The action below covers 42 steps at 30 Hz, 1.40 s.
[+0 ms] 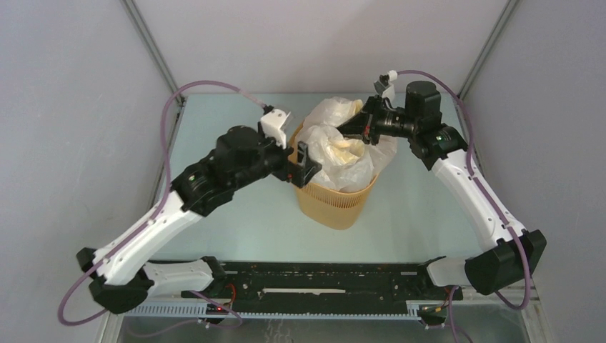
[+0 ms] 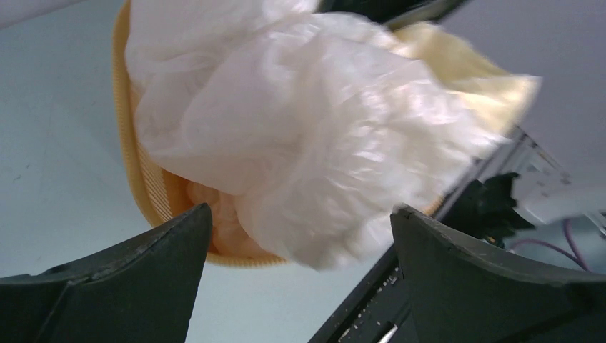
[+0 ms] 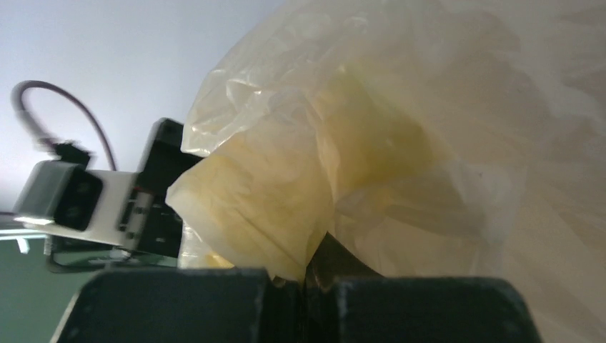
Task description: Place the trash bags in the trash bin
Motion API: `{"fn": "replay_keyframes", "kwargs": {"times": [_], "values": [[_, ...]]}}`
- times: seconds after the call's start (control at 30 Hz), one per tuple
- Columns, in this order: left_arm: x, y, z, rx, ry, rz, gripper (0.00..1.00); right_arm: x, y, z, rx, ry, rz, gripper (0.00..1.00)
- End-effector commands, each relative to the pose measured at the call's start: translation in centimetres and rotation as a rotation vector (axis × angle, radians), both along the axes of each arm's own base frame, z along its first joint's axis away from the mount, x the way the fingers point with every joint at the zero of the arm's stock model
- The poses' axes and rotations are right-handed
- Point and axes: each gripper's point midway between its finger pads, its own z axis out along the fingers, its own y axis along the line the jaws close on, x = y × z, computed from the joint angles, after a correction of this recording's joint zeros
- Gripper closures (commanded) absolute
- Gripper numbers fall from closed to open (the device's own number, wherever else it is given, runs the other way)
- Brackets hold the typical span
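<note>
The orange-yellow trash bin [image 1: 336,201] stands mid-table. The crinkly cream-white trash bag [image 1: 330,139] is bunched in its mouth, billowing above the rim and spilling over the right side. My right gripper [image 1: 359,128] reaches in from the right, above the bin. It is shut on a fold of the bag's pale yellow rim band [image 3: 286,200], pinched where the jaws meet [image 3: 304,282]. My left gripper [image 1: 303,161] is at the bin's left rim, wide open, empty. In the left wrist view the bag [image 2: 307,136] bulges over the bin [image 2: 136,179] just beyond the open fingertips [image 2: 301,213].
The pale green table [image 1: 236,221] surrounds the bin. A black rail [image 1: 321,282] with both arm bases runs along the near edge. Purple cables [image 1: 207,87] loop over each arm. Grey walls and slanted frame posts [image 1: 154,50] close in the back. The left wrist [image 3: 107,207] shows behind the bag.
</note>
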Motion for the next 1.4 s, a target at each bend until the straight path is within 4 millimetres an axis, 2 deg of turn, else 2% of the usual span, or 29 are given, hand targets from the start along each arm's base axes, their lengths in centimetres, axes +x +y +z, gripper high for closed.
{"fn": "replay_keyframes", "kwargs": {"times": [0.0,0.17,0.3,0.4,0.5,0.57,0.73,0.93,1.0,1.03,1.13,1.2,1.37], "values": [[-3.7,0.9,4.0,-0.125,-0.126,-0.153,0.0,-1.0,-0.4,-1.6,-0.258,-0.158,0.067,1.0],[-3.4,3.1,2.8,-0.112,-0.089,-0.047,0.0,-0.8,-0.6,-6.4,-0.598,-0.202,0.03,1.0],[-2.8,4.4,2.4,-0.151,-0.054,0.05,0.0,0.6,-0.2,-10.6,-0.789,-0.19,-0.026,1.0],[-2.8,4.8,2.8,-0.187,-0.054,0.077,0.0,1.4,1.2,-13.1,-0.813,-0.178,-0.021,1.0],[-2.7,5.2,3.1,-0.206,-0.048,0.104,0.0,1.9,3.6,-14.7,-0.779,-0.161,0.011,1.0],[-2.7,5.5,3.4,-0.226,-0.041,0.122,0.0,2.3,4.3,-16.1,-0.781,-0.113,-0.004,1.0],[-3.2,5.8,3.7,-0.281,-0.024,0.132,0.0,3.5,3.2,-20.0,-0.869,-0.137,-0.073,1.0],[-3.5,6.1,3.6,-0.311,-0.013,0.137,0.0,2.7,2.8,-24.6,-0.925,-0.115,0.006,1.0],[-3.6,6.1,3.9,-0.311,-0.02,0.133,0.0,2.5,3.0,-24.3,-0.92,-0.116,0.02,1.0],[-3.6,6.1,4.1,-0.306,-0.023,0.132,0.0,2.6,3.0,-23.1,-0.912,-0.12,0.006,1.0],[-3.5,6.5,4.9,-0.303,-0.043,0.141,0.0,2.2,3.2,-17.3,-0.831,-0.149,-0.016,1.0],[-3.4,6.7,5.3,-0.309,-0.052,0.148,0.0,1.3,3.3,-13.7,-0.763,-0.107,-0.01,1.0],[-3.1,6.7,6.0,-0.351,-0.021,0.175,0.0,-1.2,3.1,-8.3,-0.657,-0.042,-0.032,1.0]]}}
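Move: The right hand, shut on a gathered bit of the trash bag, has the trash bin about 2 cm ahead, 2 cm to its left and its middle some 25 cm below, the rim lying roughly 13 cm under the fingers. The bag's bulk sits right beneath that hand, about 9 cm down. For the left hand, open beside the bag, the bin lies about 8 cm ahead, 4 cm right and 24 cm down. Down into the bin goes the right hand, about 25 cm, tipping its fingers from nearly level and leftward to steeply downward (some 55 degrees) and keeping its pinch on the bag; then it comes back up roughly 10 cm without opening. Meanwhile the left hand, still wide open, draws away from the bag to its left, back and slightly up, tilting its fingers up a little. ##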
